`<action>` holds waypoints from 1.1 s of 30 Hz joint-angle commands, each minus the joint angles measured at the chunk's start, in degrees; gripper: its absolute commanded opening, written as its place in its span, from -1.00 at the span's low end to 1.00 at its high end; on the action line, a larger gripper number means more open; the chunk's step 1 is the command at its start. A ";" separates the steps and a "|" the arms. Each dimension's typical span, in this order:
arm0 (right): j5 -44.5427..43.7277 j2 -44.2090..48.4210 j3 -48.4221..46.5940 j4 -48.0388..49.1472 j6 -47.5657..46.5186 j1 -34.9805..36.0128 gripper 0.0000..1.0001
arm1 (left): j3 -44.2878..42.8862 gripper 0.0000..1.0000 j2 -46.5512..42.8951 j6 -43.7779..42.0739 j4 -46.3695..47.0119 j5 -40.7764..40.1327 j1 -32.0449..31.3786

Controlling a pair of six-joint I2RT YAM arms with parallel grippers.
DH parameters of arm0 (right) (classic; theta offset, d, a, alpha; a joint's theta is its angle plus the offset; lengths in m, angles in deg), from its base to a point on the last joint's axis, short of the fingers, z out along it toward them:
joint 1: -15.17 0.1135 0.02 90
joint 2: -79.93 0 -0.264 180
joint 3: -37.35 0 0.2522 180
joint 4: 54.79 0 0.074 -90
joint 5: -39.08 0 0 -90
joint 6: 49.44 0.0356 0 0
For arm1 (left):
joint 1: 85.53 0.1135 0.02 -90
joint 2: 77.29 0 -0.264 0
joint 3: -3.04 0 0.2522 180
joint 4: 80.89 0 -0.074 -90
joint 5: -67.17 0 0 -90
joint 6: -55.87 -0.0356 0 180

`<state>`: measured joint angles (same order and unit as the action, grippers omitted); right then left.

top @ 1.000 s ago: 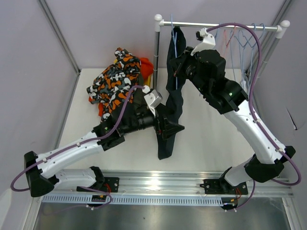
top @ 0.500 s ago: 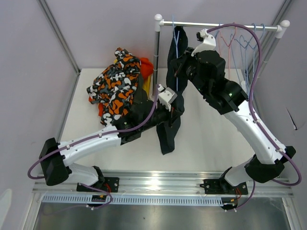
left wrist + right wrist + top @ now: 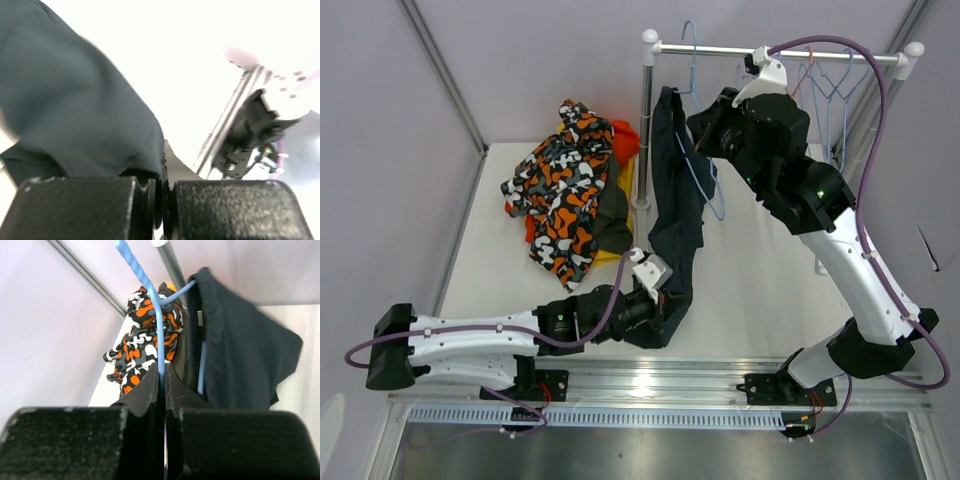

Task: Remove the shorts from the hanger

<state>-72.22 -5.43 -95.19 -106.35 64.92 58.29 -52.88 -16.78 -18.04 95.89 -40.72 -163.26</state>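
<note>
The dark navy shorts hang stretched from a blue hanger near the rack post down to the near table edge. My left gripper is shut on their lower end; the left wrist view shows the dark fabric pinched at the left gripper. My right gripper is shut on the hanger's wire. In the right wrist view the blue wire runs into the closed right gripper, with the shorts just to its right.
A pile of shorts lies at the table's back left: camouflage, orange-red, olive. The rack's post and rail stand at the back, with several bare hangers at the right.
My left gripper closed on the shorts and pulled their lower end down toward the near edge. The right gripper shifted right with the hanger, and the shorts now stretch between them.
</note>
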 commanded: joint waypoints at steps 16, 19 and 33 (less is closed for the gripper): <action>-8.57 11.19 5.15 -6.14 8.78 2.34 -1.00 | -40.76 -1.00 26.95 -0.20 -22.60 6.45 25.97; -8.06 8.47 0.93 -6.14 6.50 -1.78 -1.00 | -31.87 -1.00 19.31 2.18 -19.16 7.96 22.99; 6.79 -9.11 -9.54 -3.16 6.66 -18.15 -1.00 | -27.63 -1.00 -3.21 -2.91 -35.24 -5.57 16.29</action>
<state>-69.44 -13.45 -102.12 -112.37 71.02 40.34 -78.43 -20.73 -17.75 62.91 -41.66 -147.76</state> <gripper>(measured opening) 0.041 0.014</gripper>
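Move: The clothes pile in the tray, where the left hand's black shorts belong, lies about 35 cm ahead of that hand, 23 cm left and 18 cm lower; the rack's left post stands 34 cm ahead, 4 cm left. The shorts' waist, still on the hanger, is some 26 cm ahead, 2 cm right and 23 cm above. The right hand, holding that hanger, has the spare hangers 12 cm ahead and 22 cm right, slightly above, and the waist 6 cm ahead, 2 cm left. Keeping its pinch on the black shorts, the left hand sweeps forward about 22 cm, turning counter-clockwise and rising a little, then pulls back roughly 14 cm before lifting and swinging left. The right hand keeps hold of the blue hanger, first drawing back about 5 cm, then carrying it rightward and forward towards the spare hangers while turning some 15 degrees clockwise. ##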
